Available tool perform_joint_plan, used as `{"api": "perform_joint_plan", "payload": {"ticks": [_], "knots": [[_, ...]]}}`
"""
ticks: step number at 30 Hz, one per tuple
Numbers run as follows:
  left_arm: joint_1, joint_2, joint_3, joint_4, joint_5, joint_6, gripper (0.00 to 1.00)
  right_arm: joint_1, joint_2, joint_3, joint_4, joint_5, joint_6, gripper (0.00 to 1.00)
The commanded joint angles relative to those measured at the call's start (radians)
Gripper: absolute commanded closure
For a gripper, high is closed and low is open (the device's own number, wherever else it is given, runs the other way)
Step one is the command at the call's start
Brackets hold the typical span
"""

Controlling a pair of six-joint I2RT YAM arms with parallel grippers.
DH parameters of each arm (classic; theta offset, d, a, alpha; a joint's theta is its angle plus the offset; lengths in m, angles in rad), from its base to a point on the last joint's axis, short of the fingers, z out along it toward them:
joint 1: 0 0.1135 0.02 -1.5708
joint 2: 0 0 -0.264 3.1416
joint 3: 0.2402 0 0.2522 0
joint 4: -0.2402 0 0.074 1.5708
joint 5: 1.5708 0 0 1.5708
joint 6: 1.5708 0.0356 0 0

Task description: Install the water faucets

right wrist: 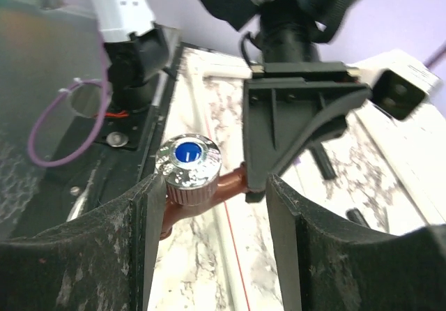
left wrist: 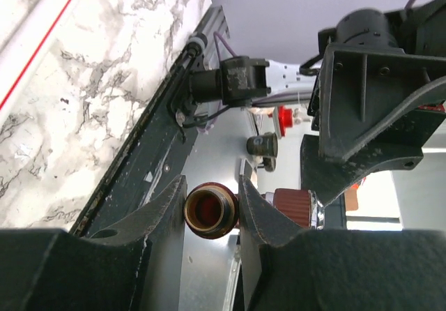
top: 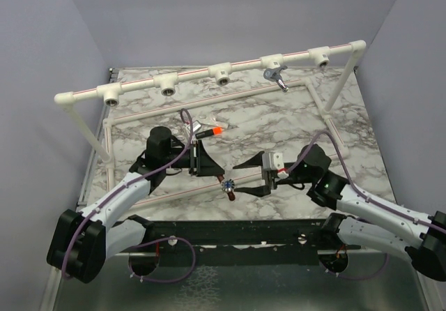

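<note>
The copper-coloured water faucet [top: 226, 184] hangs above the table's front middle, between the two arms. My left gripper [left wrist: 212, 187] is shut on its threaded brass end [left wrist: 211, 210], both fingers pressed against it. In the right wrist view its chrome knob with a blue cap [right wrist: 188, 163] sits beside my right gripper's [right wrist: 210, 189] left finger. A wide gap shows on the other side, so that gripper is open around the faucet. The chrome water faucet [top: 279, 79] hangs from a tee fitting on the far pipe rail.
A white pipe frame [top: 209, 74] with several tee sockets spans the back of the marble table [top: 348, 137]. A lower pipe [top: 174, 110] with a red stripe runs in front of it. An orange-capped marker [top: 209, 130] lies behind my left gripper. The black table edge [top: 230, 231] is close below.
</note>
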Motion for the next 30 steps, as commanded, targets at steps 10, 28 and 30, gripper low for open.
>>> {"api": "perform_joint_plan", "payload": {"ticks": [10,28,30], "knots": [[0.008,-0.144,-0.036,0.051,-0.318,-0.191,1.0,-0.006,-0.242,-0.179,0.063,0.413,0.313,0.35],[0.008,-0.471,-0.146,-0.06,-0.708,-0.559,1.0,-0.007,-0.012,-0.168,0.332,0.377,0.24,0.35],[0.008,-0.496,-0.149,-0.08,-0.728,-0.582,1.0,-0.005,0.032,-0.139,0.345,0.356,0.216,0.35]]}}
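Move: The left hand already holds the brown faucet; the likely goal, the second tee from the left on the raised pipe, is about 20 cm ahead, 15 left and 16 above. The third tee is some 23 cm ahead, 1 right; the leftmost about 17 ahead, 30 left, both roughly as high. From the empty right hand, the second tee is about 24 cm ahead, 22 left and 11 above. Left carries its faucet forward, left and up towards the tees, turning counter-clockwise 40 degrees; right advances 5 cm. ##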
